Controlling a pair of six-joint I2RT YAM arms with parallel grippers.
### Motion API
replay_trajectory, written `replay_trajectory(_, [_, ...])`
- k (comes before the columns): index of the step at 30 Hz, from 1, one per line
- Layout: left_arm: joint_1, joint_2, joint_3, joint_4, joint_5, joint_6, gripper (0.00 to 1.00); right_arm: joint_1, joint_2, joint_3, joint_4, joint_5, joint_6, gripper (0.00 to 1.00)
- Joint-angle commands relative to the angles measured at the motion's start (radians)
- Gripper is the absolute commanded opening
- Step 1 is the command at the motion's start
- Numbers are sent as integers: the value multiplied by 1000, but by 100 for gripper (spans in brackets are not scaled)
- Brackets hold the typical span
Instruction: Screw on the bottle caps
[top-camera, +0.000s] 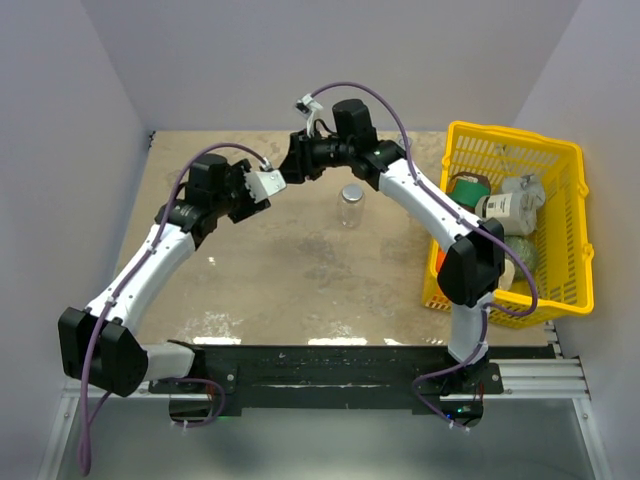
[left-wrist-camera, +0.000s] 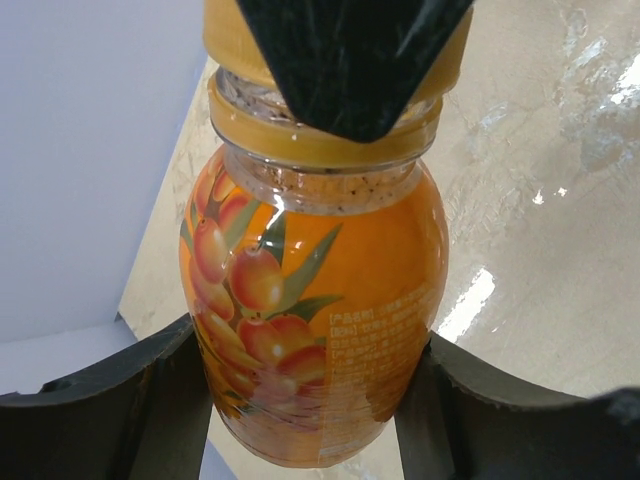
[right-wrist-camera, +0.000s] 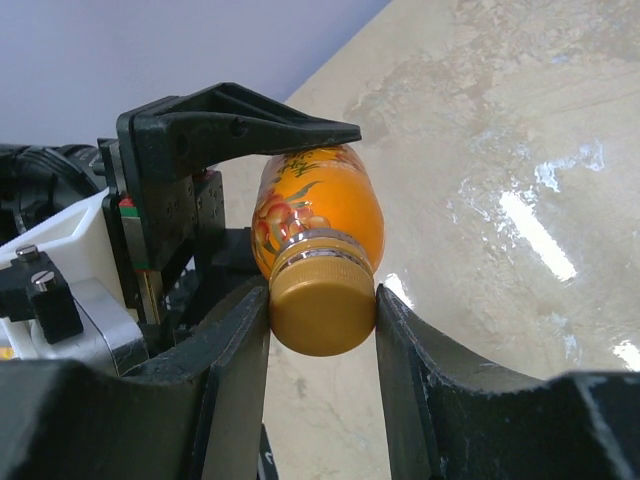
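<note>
My left gripper (left-wrist-camera: 305, 400) is shut on the body of the orange bottle (left-wrist-camera: 315, 300), holding it tilted above the table. My right gripper (right-wrist-camera: 322, 310) is shut on the brownish-orange cap (right-wrist-camera: 322, 305), which sits on the bottle's neck (right-wrist-camera: 318, 250). In the top view the two grippers meet at the back of the table (top-camera: 283, 172), and the bottle is hidden between them. The clear bottle (top-camera: 351, 205) stands upright on the table with a silver-grey cap on its top.
A yellow basket (top-camera: 570, 290) at the right holds a green-lidded container (top-camera: 470, 187) and white containers (top-camera: 515, 205). Grey walls close in the table at the back and both sides.
</note>
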Motion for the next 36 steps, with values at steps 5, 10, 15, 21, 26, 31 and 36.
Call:
replay_trajectory(5, [-26,-79,7,222,54,-54,0,-8,62,-15,-39,36,64,0])
replay_trajectory(10, [-26,-66,4,174,98,-65,0,-21,65,0,-37,52,67,0])
replay_trajectory(15, [-23,-88,-33,134,187,-91,0,-51,51,51,-28,33,77,58])
replay_trajectory(21, [-20,-103,-101,119,276,-97,0,-152,31,175,-39,25,125,79])
replay_trajectory(26, [-16,-92,-105,110,397,-106,0,-200,4,172,-17,-1,117,80])
replay_trajectory(31, [-16,-68,-61,38,509,-95,0,-252,-100,65,-4,-241,-181,80])
replay_trajectory(36, [-16,-14,22,-116,603,-10,0,-246,-335,-139,-126,-355,-861,86])
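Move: The right fingertips are already closed around the yellow cap, so it lies right at that hand's point. The orange bottle's body, in the left hand's grip, is about 6 cm to the left and 3 cm lower. From the left hand the cap lies about 6 cm to the right and 4 cm up. The clear bottle with the silver cap stands roughly 11 cm right of the right hand, 2 cm back and some 17 cm below. The right fingers let go of the yellow cap, opening wide; that hand then swings forward and right, clear of the bottle, and swings partway back while still going right, ending about 11 cm to the right and 5 cm forward. The left hand keeps its grip on the orange bottle, carrying it right and back about 9 cm while turning clockwise and rolling its right side up. ##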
